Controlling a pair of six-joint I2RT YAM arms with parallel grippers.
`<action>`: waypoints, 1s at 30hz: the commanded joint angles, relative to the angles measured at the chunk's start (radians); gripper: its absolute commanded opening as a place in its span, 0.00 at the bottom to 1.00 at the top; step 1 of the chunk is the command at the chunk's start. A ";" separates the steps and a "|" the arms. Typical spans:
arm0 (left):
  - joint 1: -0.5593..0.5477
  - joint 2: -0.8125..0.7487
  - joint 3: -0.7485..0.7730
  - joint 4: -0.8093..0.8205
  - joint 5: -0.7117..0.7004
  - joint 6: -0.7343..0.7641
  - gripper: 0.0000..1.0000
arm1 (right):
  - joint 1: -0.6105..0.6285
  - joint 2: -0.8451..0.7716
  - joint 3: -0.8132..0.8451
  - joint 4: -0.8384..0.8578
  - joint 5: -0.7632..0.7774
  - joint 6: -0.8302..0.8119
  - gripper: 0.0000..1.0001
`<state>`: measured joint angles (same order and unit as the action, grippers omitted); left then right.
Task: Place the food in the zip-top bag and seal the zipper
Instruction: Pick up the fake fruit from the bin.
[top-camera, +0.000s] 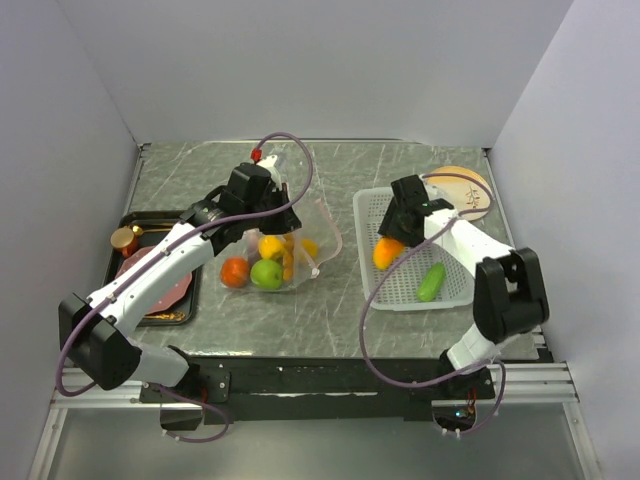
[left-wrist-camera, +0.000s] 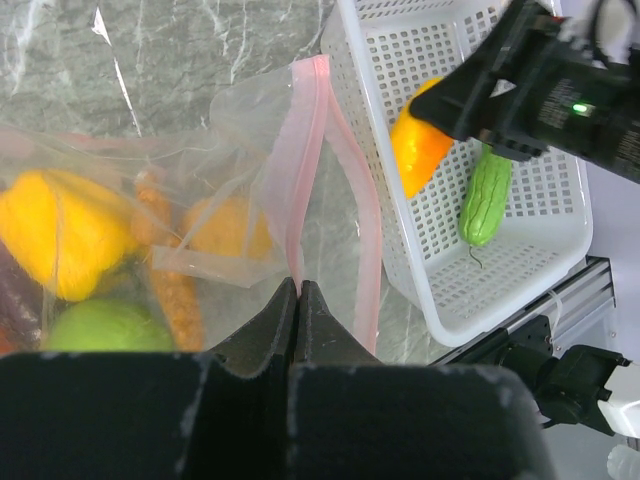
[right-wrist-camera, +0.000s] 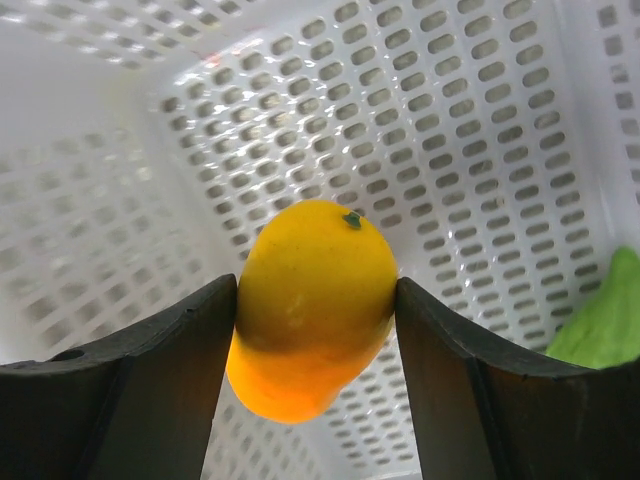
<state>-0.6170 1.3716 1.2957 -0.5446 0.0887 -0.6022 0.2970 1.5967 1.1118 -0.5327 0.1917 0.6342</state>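
The clear zip-top bag (top-camera: 300, 250) lies at mid table with its mouth toward the basket. It holds a red-orange tomato (top-camera: 234, 271), a green apple (top-camera: 266, 273) and a yellow pepper (top-camera: 270, 245). My left gripper (left-wrist-camera: 298, 286) is shut on one pink strip of the zipper (left-wrist-camera: 306, 150), and the other strip bows away, so the mouth gapes. In the white basket (top-camera: 455, 292) my right gripper (right-wrist-camera: 316, 290) is opening around the orange mango (right-wrist-camera: 312, 255), a finger at each side. The green cucumber (top-camera: 431, 282) lies beside it in the basket.
A black tray (top-camera: 120, 225) at the left holds a reddish-pink slab (top-camera: 165, 290) and a brown jar (top-camera: 125, 240). A round wooden plate (top-camera: 470, 190) sits behind the basket. The right arm's cable loops over the table in front of the basket.
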 joint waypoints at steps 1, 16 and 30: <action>-0.003 0.003 0.004 0.006 -0.004 0.021 0.01 | -0.009 0.087 0.065 0.008 0.032 -0.096 0.70; -0.003 0.023 0.022 0.005 0.002 0.019 0.01 | -0.021 -0.006 0.036 0.008 -0.043 -0.077 0.94; -0.003 0.040 0.033 0.015 0.028 0.018 0.01 | -0.021 -0.144 -0.105 0.005 -0.156 -0.188 0.89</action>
<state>-0.6170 1.4055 1.2957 -0.5575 0.0891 -0.5949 0.2817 1.4918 1.0409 -0.5259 0.0811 0.4965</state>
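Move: The orange fruit is already between the right hand's fingers over the bin, its middle some 2 cm back, 1 cm left and 2 cm below the hand point. From that hand the green cucumber lies about 10 cm back, 9 cm right and 4 cm lower, and the round board some 13 cm ahead, 17 cm right and 8 cm lower. From the left hand, the orange fruit is roughly 25 cm right, 5 cm back and 17 cm below. The right hand lowers the orange fruit about 3 cm towards the bin floor beside the left wall and spreads its fingers to let go, then climbs some 4 cm and draws back about 3 cm over the fruit, fingers wide and the wrist turning a little counter-clockwise. Meanwhile the left hand, still pinching the bag's edge with shut fingers, sinks slightly, by about 1.5 cm. ##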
